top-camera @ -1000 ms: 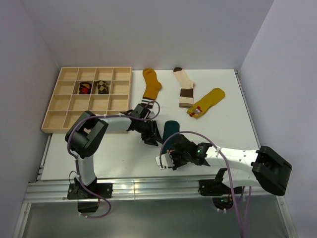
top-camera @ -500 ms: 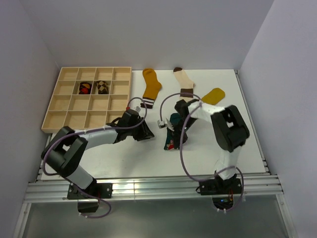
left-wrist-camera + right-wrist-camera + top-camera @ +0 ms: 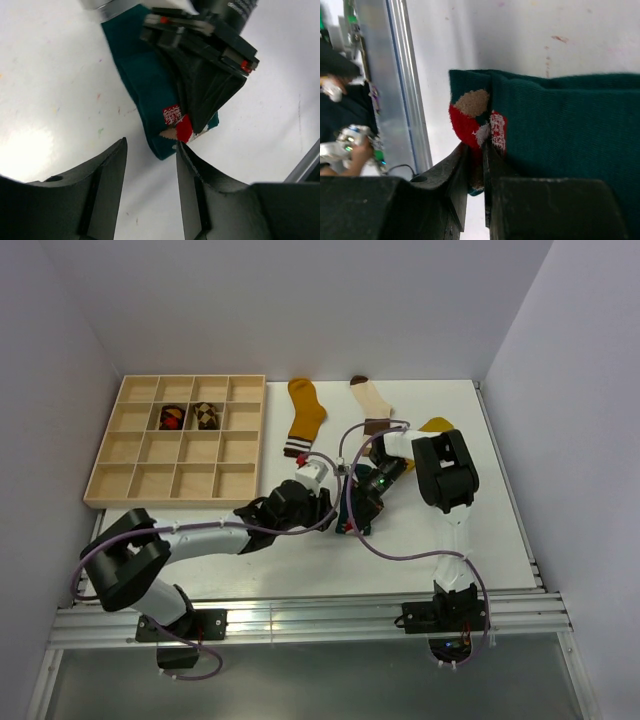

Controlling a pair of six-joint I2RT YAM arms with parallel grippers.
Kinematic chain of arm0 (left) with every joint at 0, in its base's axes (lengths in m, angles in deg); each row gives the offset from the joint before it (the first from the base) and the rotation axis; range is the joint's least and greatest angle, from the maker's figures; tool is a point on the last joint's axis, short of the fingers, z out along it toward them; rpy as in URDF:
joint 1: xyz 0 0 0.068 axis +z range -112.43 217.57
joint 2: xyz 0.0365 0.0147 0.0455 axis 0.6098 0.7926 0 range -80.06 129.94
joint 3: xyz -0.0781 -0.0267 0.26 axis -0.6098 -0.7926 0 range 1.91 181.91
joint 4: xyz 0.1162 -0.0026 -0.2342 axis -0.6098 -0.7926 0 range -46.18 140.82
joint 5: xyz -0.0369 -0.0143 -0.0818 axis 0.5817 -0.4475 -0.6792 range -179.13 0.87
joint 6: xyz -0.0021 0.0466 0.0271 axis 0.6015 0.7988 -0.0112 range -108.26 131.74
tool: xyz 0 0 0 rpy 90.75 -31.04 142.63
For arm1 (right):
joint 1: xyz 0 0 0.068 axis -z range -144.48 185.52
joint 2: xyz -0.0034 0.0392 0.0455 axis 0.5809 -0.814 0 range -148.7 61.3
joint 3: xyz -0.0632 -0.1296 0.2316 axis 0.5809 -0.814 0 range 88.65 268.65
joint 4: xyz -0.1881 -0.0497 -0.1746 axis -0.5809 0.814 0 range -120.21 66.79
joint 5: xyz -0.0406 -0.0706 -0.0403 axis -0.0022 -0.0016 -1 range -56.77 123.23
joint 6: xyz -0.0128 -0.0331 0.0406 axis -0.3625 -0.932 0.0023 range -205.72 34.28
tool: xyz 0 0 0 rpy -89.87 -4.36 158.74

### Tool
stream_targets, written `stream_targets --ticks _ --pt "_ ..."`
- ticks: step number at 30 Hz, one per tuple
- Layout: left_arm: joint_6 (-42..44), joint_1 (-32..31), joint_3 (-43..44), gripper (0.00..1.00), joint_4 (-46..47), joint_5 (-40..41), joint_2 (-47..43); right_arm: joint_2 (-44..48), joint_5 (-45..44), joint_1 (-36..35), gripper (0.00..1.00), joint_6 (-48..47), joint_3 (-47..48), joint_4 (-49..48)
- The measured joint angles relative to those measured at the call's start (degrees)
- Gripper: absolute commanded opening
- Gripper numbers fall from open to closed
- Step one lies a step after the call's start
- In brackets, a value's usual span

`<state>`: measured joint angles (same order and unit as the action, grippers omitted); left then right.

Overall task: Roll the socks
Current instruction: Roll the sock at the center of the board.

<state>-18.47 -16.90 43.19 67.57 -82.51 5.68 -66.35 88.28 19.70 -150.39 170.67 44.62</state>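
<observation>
A teal sock (image 3: 346, 514) with a red and tan patch lies flat in the middle of the table. My right gripper (image 3: 362, 502) is shut on its patched near end (image 3: 470, 117), the fabric pinched between the fingers (image 3: 476, 152). My left gripper (image 3: 320, 502) sits just left of that end, open with nothing between its fingers (image 3: 150, 150); the sock's tip (image 3: 170, 145) lies just past its fingertips. Other socks lie flat at the back: a mustard sock (image 3: 303, 415), a cream sock (image 3: 372, 405) and a yellow sock (image 3: 436, 427) partly hidden by the right arm.
A wooden compartment tray (image 3: 135, 445) stands at the back left, with two rolled socks (image 3: 173, 417) (image 3: 207, 415) in neighbouring cells. A metal rail (image 3: 300, 618) runs along the near table edge. Grey walls close in on both sides.
The right arm has folded back over the table, and its gripper now holds the teal sock's near end. My left gripper rose and opened a little.
</observation>
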Motion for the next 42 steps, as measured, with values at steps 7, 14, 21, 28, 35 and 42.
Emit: stream_targets --ticks 7,14,21,28,35,42 --pt "9.99 -0.07 7.02 0.52 2.14 -7.58 8.96 -0.2 -0.96 0.55 0.17 10.05 -0.07 -2.47" --pt "12.81 -0.09 12.68 0.5 3.1 -15.06 17.38 -0.46 -0.85 1.81 0.16 14.84 -0.94 -3.78" --pt "10.4 2.03 13.62 0.49 4.87 -20.79 23.08 -0.39 -0.5 2.43 0.15 18.53 -2.64 -5.55" --pt "6.8 4.66 11.85 0.48 9.14 -25.44 23.93 0.37 -0.55 3.21 0.15 21.57 -3.72 -7.1" --pt "6.54 5.79 10.73 0.48 10.05 -29.33 23.93 1.09 -1.99 3.21 0.15 26.08 -3.8 -8.22" --pt "6.12 6.51 10.27 0.42 10.25 -32.72 23.96 2.05 -3.15 3.23 0.14 29.09 -4.42 -9.66"
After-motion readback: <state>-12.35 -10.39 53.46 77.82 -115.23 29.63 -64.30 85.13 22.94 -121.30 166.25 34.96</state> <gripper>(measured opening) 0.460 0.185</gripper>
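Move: The folded bear end of the green sock, pinched in the right fingers, lies about 9 cm to the left hand's right, roughly 1 cm back and 8 cm lower; it sits right at the right hand's own point. The sock's plain body stretches out beyond, its middle about 5 cm ahead and 6 cm right of the left hand, 9 cm down. Farther out, the orange sock is some 22 cm ahead and 6 cm left, the cream-brown sock 22 cm ahead and 10 cm right, both about 10 cm below. Rightward and then down, about 6 cm each in all, the left hand swings in to the bear end held by the right fingers, turning some 25 degrees clockwise. Its half-open fingers stay open and come to straddle the fold, easing back left by a centimetre late on. The right hand keeps its pinch low down, shifts barely a centimetre right and twists about 25 degrees, partly clockwise. ##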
